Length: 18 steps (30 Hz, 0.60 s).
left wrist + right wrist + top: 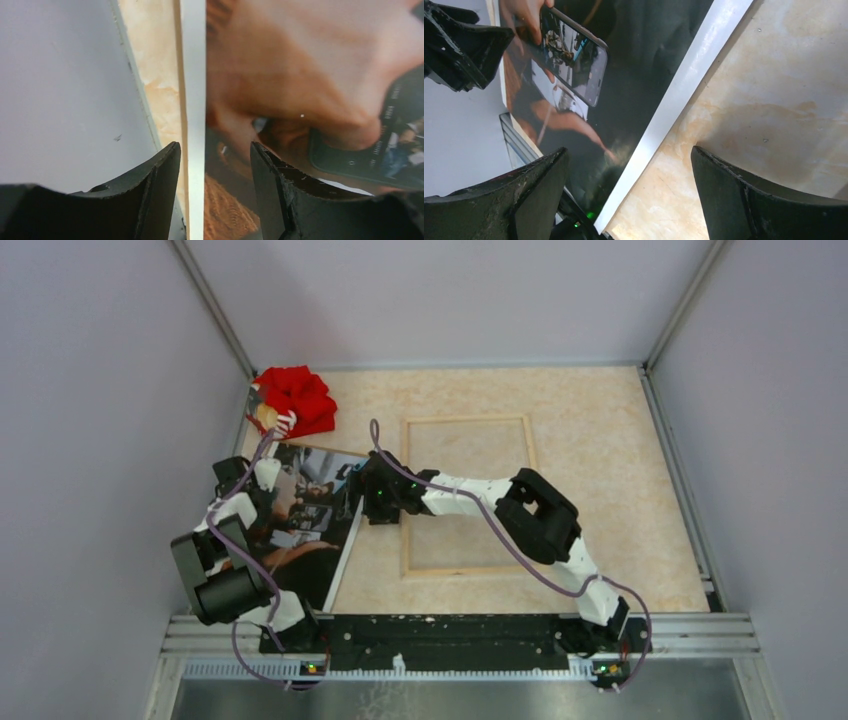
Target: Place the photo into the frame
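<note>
The photo (310, 505), a dark glossy print with a white border, lies flat at the left of the table. In the left wrist view the photo (310, 75) has its white left border running between my left gripper's (214, 147) fingers, and the gripper is part shut. From above, the left gripper (262, 480) sits at the photo's left edge. My right gripper (365, 490) is at the photo's right edge. Up close the right gripper (629, 150) stands wide open, straddling the border of the photo (639, 60) and bare table. The frame (466, 420), its light wood side up, lies mid-table to the right of the photo.
A red crumpled cloth-like object (295, 400) sits in the back left corner, just beyond the photo. The grey side wall (65, 90) stands close to the photo's left edge. The table's (600, 470) metal front rail (450, 625) runs below the photo's near end.
</note>
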{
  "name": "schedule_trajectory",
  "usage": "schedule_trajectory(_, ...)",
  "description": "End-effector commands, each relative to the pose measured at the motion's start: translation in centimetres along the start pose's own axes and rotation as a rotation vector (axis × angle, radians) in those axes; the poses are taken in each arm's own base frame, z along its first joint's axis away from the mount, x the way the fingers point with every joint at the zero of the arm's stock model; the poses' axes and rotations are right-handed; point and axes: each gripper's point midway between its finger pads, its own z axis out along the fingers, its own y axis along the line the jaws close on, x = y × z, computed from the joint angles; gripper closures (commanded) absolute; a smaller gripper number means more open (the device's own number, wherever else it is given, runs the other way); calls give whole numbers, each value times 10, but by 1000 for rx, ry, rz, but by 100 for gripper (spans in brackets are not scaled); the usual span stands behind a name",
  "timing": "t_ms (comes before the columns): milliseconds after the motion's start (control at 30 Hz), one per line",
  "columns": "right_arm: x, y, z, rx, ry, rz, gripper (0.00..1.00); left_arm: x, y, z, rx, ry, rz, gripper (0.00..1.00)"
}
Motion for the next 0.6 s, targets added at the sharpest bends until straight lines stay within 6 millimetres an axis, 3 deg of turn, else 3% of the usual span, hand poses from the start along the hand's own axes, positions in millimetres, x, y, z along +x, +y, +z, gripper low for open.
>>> schedule_trajectory(0,16,-50,12,131,24,80,7,35,-81,-7,342,100,-41,38)
schedule_trajectory(67,15,-53,10,130,12,101,7,27,-78,-12,356,85,-58,39)
schedule_trajectory(167,13,-55,8,131,-13,119,7,-10,-55,-35,337,-13,-87,38)
schedule_trajectory(300,14,-57,11,119,-12,138,7,-48,7,-55,121,-103,-101,35)
schedule_trajectory(400,16,-58,11,113,-6,145,8,-43,60,-47,-159,-75,-95,35)
schedule_trajectory(467,15,-59,10,102,-8,148,8,-34,75,-37,-259,-56,-89,35)
schedule_trajectory(567,15,-58,8,91,-9,149,8,-19,77,-22,-318,-19,-73,36)
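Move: Right at the left hand, about 2 cm below its fingertips, lies the photo's left edge; the photo's middle is some 10 cm to the right and 5 cm back. The red cloth stands about 22 cm ahead and 8 cm to the right. For the right hand, the photo's middle is about 12 cm to the left, 5 cm back and 4 cm lower; the wooden frame's middle is 23 cm to its right and 1 cm ahead. Sweeping low to the right, the left hand goes about 4 cm inward over the photo, rolling its left side down, then reverses, rising some 6 cm while travelling left about 6 cm and a little forward, rolling back, its half-open fingers nearly unchanged. The right hand stays with fingers wide open astride the photo's right edge, turning slightly clockwise. ##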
